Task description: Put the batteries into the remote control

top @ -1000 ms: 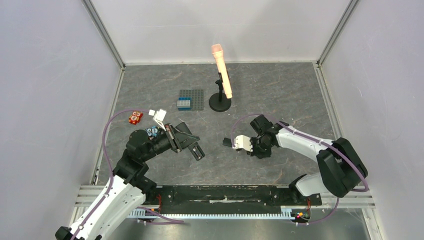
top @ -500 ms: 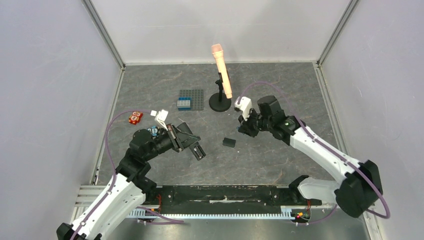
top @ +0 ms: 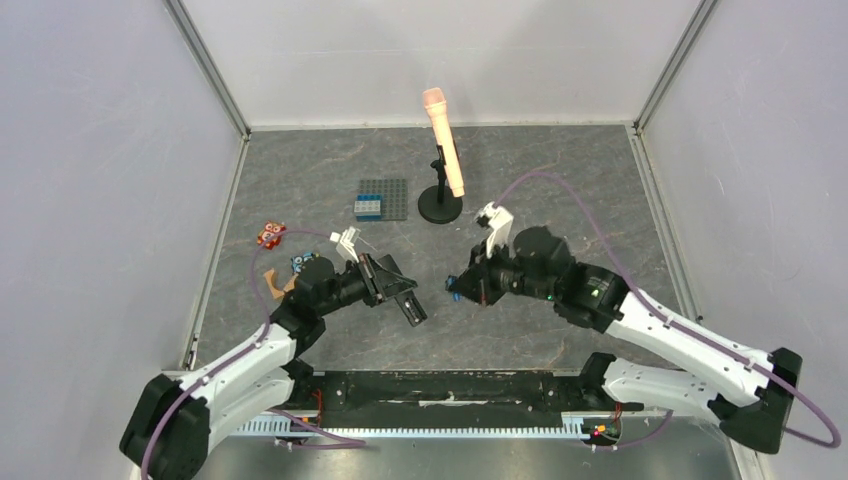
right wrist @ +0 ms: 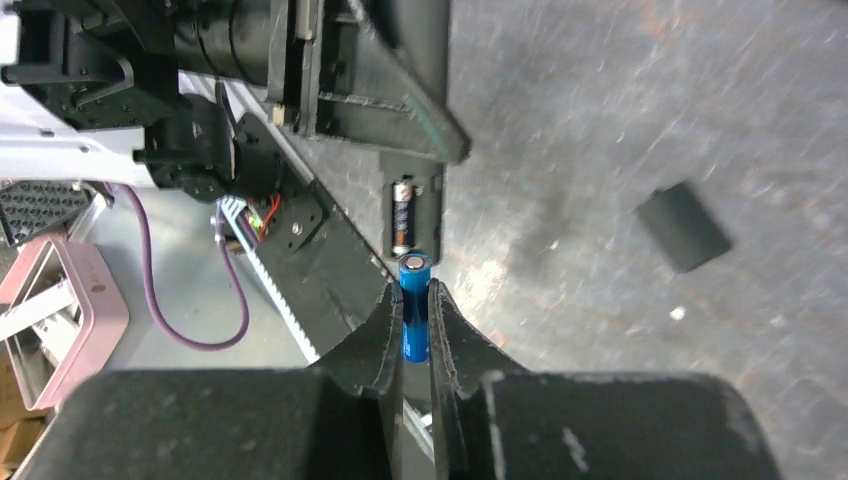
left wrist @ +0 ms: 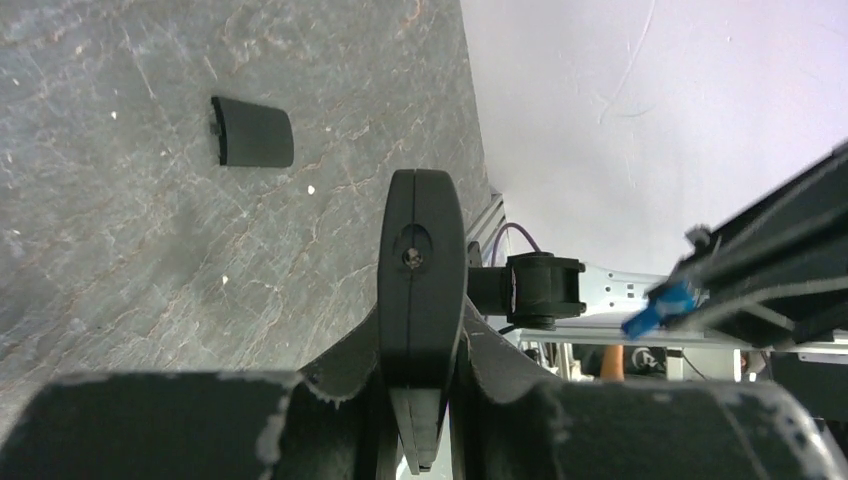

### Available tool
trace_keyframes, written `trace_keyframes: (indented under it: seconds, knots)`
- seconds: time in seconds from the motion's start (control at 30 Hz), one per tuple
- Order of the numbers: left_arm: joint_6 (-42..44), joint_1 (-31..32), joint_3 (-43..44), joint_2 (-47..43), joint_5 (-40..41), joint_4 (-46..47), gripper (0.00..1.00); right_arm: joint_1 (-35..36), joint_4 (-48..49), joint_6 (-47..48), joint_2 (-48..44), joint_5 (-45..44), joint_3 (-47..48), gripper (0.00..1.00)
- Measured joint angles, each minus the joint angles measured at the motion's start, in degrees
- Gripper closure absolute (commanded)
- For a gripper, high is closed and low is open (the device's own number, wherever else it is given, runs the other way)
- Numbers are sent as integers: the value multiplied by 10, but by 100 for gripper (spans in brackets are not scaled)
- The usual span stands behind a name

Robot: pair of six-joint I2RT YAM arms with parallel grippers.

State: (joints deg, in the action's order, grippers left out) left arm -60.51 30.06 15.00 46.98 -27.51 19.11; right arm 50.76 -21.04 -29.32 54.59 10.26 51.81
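My left gripper [top: 392,287] is shut on the remote control [top: 408,300], a slim black bar held above the table and seen end-on in the left wrist view [left wrist: 421,260]. Its battery compartment is uncovered, with one dark battery [right wrist: 401,214] lying inside. My right gripper [right wrist: 416,300] is shut on a blue battery [right wrist: 415,322], whose pale tip points at the near end of the remote control [right wrist: 425,195], a short gap away. In the top view the right gripper [top: 463,287] sits just right of the remote. The small black back cover [right wrist: 683,226] lies flat on the table.
A peach microphone [top: 443,142] on a black stand [top: 440,210] rises at the back middle. Left of it lies a grey studded plate [top: 390,195] carrying a blue brick [top: 368,208]. A small red-orange piece [top: 270,234] lies at the left. Walls enclose the table.
My right gripper rose toward the microphone stand, then swung forward and left to the remote's end with the battery. My left arm carried the remote slightly right.
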Motion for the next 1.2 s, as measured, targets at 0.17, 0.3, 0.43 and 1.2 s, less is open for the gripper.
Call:
trace_keyframes:
  seconds: [0.17, 0.3, 0.43, 1.2]
  knots:
    - [-41, 27, -28, 73, 6, 99, 98, 116, -55, -71, 56, -94, 12, 100]
    - [-60, 41, -30, 108, 9, 155, 98, 182, -110, -97, 131, -170, 56, 100]
    - [-72, 43, -30, 110, 15, 184, 98, 206, -138, -107, 175, -220, 95, 100]
    - [-92, 44, -70, 68, 19, 202, 98, 226, -174, -103, 280, -282, 170, 96]
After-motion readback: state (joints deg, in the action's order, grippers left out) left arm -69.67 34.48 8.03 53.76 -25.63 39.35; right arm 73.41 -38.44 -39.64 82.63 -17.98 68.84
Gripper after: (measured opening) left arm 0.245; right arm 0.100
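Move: The left gripper still grips the remote; its empty battery slot sits about 5 cm back of that hand, 2 cm to its right and 1 cm below. From the right gripper, which already holds the blue battery, this slot is about 8 cm left, 3 cm back and 10 cm down. The battery already loaded lies 1 cm back of the slot, level with it left to right. The battery cover lies on the table, 4 cm ahead of the right hand, 0 cm sideways and 24 cm below. Lower the right gripper some 9 cm with the blue battery, swinging it about 6 cm left and a little back to the remote's open slot. Draw back on the way down, then edge left and slightly forward before sinking again, tipping the fingers about 30 degrees more steeply down. Keep both grips; with the left, shift the remote slightly right and back after a brief dip. ##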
